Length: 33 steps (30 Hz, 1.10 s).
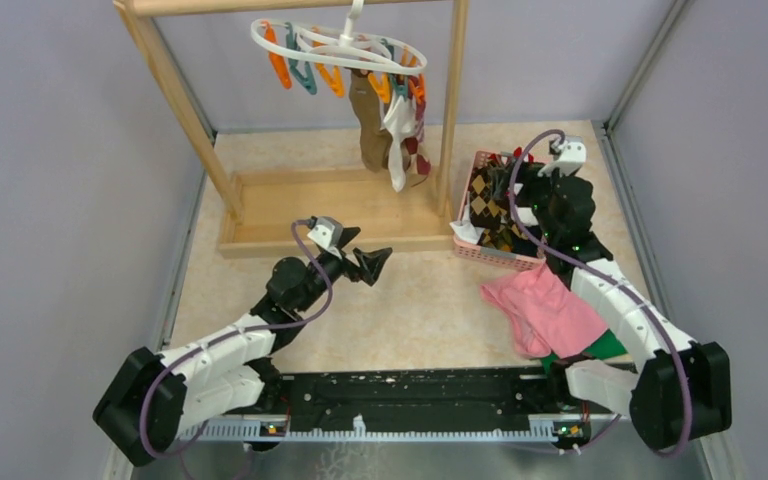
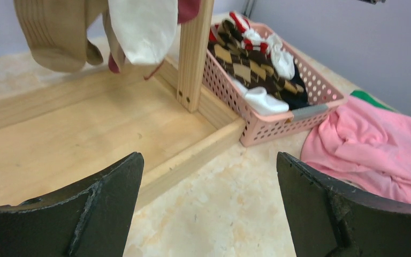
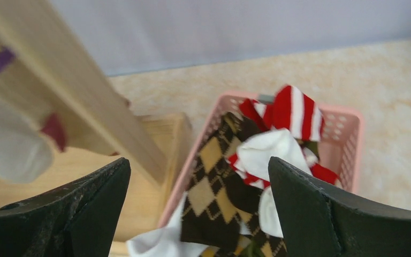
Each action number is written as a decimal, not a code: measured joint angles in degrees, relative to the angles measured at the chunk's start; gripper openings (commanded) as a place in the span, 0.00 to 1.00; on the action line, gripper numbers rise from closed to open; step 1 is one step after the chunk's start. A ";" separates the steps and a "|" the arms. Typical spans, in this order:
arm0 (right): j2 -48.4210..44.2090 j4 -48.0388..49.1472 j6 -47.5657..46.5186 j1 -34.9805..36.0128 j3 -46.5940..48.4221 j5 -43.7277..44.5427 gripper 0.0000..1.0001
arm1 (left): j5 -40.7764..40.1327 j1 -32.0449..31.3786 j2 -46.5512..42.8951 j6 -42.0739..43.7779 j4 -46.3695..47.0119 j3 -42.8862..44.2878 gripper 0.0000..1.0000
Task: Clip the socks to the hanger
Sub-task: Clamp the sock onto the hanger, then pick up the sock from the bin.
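The white oval hanger (image 1: 340, 45) with orange and teal clips hangs from the wooden rack's top bar. An olive-brown sock (image 1: 368, 130) and a white sock (image 1: 398, 150) dangle from its clips. More socks lie in the pink basket (image 1: 495, 255): a brown argyle one (image 3: 214, 187), a white one (image 3: 270, 150) and a red-and-white striped one (image 3: 294, 110). My right gripper (image 3: 199, 176) hovers open just over the basket, empty. My left gripper (image 2: 208, 166) is open and empty, well above the table in front of the rack's base, left of the basket (image 2: 278, 126).
The wooden rack has an upright post (image 1: 452, 110) right beside the basket and a shallow base tray (image 1: 310, 215). A pink cloth (image 1: 550, 310) lies in front of the basket over a green cloth (image 1: 605, 347). Grey walls close in on both sides.
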 measured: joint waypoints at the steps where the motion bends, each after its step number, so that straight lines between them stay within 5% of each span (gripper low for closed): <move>1: 1.11 -0.04 1.90 -2.45 -0.55 -0.72 0.98 | 0.31 0.00 0.96 -0.17 -0.39 0.07 0.99; 6: 6.29 -0.07 8.02 -8.59 -1.09 -2.89 0.95 | 1.22 0.00 5.81 -0.52 -3.32 1.90 0.99; 14: 12.20 2.32 12.70 -15.52 -1.09 -11.13 0.63 | 1.46 0.00 9.88 -1.11 -5.99 3.96 0.99; 28: 21.46 2.47 9.46 -18.75 -1.01 -15.82 0.55 | 2.75 0.02 11.76 -1.51 -6.93 4.98 0.99; 33: 25.27 2.21 8.15 -18.88 0.96 -15.98 0.44 | 3.80 0.02 12.07 -1.46 -7.26 5.20 0.99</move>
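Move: The white sock on the basket's pile lies about 10 cm ahead of my right hand, 7 cm to its right and some 21 cm below. The red-striped sock is about 8 cm beyond it, and the argyle sock some 6 cm to its left and 3 cm nearer me. The rack's post stands 11 cm left of my right hand and 5 cm ahead. From my left hand the white sock is about 22 cm ahead, 33 cm right and 15 cm below. I drop my empty right hand about 16 cm towards the white sock, swinging it some 7 cm right and 5 cm forward on the way, away from the rack's post. As it sinks I tip the fingers down some 25 degrees and draw them in from wide open to about half, ending close over the sock. My left hand, fingers wide, sinks about 6 cm over the bare table and tips down slightly. ##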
